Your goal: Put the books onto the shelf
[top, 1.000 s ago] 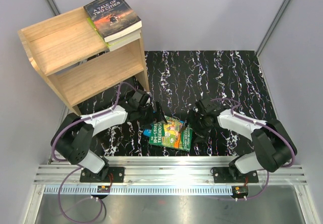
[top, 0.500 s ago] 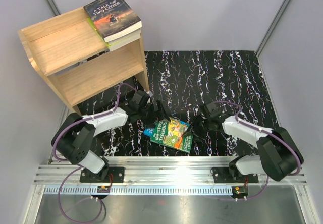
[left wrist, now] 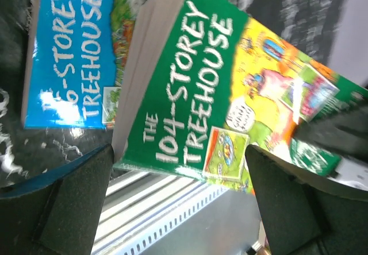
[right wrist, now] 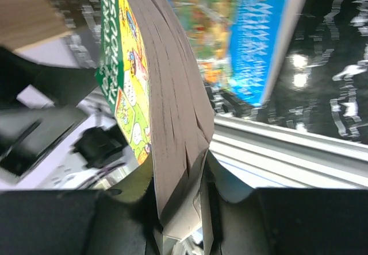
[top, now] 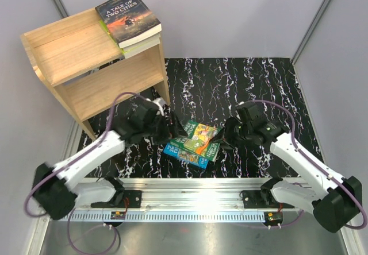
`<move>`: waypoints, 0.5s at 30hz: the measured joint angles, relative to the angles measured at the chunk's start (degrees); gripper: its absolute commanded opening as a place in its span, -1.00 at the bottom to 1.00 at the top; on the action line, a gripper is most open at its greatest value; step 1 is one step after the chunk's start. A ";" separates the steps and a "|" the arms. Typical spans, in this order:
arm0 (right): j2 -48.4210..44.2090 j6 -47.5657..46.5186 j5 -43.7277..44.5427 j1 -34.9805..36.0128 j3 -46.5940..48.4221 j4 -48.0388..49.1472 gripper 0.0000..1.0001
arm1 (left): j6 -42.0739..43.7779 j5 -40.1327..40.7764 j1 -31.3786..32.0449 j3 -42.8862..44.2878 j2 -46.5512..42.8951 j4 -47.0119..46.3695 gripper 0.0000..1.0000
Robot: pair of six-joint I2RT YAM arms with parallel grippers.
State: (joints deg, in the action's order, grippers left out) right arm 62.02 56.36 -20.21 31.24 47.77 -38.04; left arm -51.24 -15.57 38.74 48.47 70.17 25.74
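Note:
The green "104-Storey Treehouse" book [top: 201, 138] [left wrist: 201, 82] is tilted up off the mat, and my right gripper [top: 226, 135] [right wrist: 184, 209] is shut on its right edge, pages [right wrist: 172, 123] squeezed between the jaws. The blue Treehouse book [top: 183, 154] [left wrist: 69, 54] [right wrist: 259, 31] lies flat under and in front of it. My left gripper [top: 172, 130] [left wrist: 184, 203] hangs open at the green book's left end, holding nothing. The wooden shelf [top: 86, 54] stands at the back left. "A Tale of Two Cities" [top: 127, 16] lies on its top, over another book [top: 141, 48].
A black marbled mat [top: 247, 88] covers the table. An aluminium rail [top: 195, 194] with both arm bases runs along the near edge. Grey walls close in the left, back and right sides. The shelf's lower tier [top: 115, 88] faces the mat.
My right gripper has shut on the green book's right edge and raised it, uncovering more of the blue book. The left arm has lifted and moved toward the shelf, gripper still open.

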 measured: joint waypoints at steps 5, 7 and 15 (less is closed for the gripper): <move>0.17 2.36 0.26 -0.02 9.40 -0.26 -1.00 | 1.77 5.86 0.15 8.94 -16.74 12.87 0.97; 2.51 3.39 0.17 -0.11 14.27 0.87 -1.00 | 1.90 8.26 0.31 12.68 -22.58 18.01 0.98; 21.35 4.09 0.07 2.64 40.04 7.61 -1.00 | 0.15 17.79 0.31 21.40 -38.40 37.66 0.97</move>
State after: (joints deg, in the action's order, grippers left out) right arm 83.37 60.45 -20.14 33.89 87.81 -30.44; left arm -51.09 2.22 39.05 69.87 31.77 63.40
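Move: The right gripper already holds the green 104-Storey book by its right edge. From it, the book stack on the shelf's top board lies roughly 31 cm ahead, 32 cm left and 20 cm up, and the shelf's right side panel about 31 cm ahead and 25 cm left, near hand height. The blue 26-Storey book lies on the table 14 cm below, 11 cm left and 2 cm ahead. From the empty left gripper, the green book's middle is some 9 cm right, 3 cm back and 4 cm lower. Keep the right gripper's pinch on the green book's right edge and lift it nearly 20 cm while carrying it about 12 cm forward and 10 cm left towards the shelf, swinging the fingers up some 25 degrees. Meanwhile draw the open left gripper up, left and back, away from the green book, tilting its fingers up and forward, and level off at the end. ##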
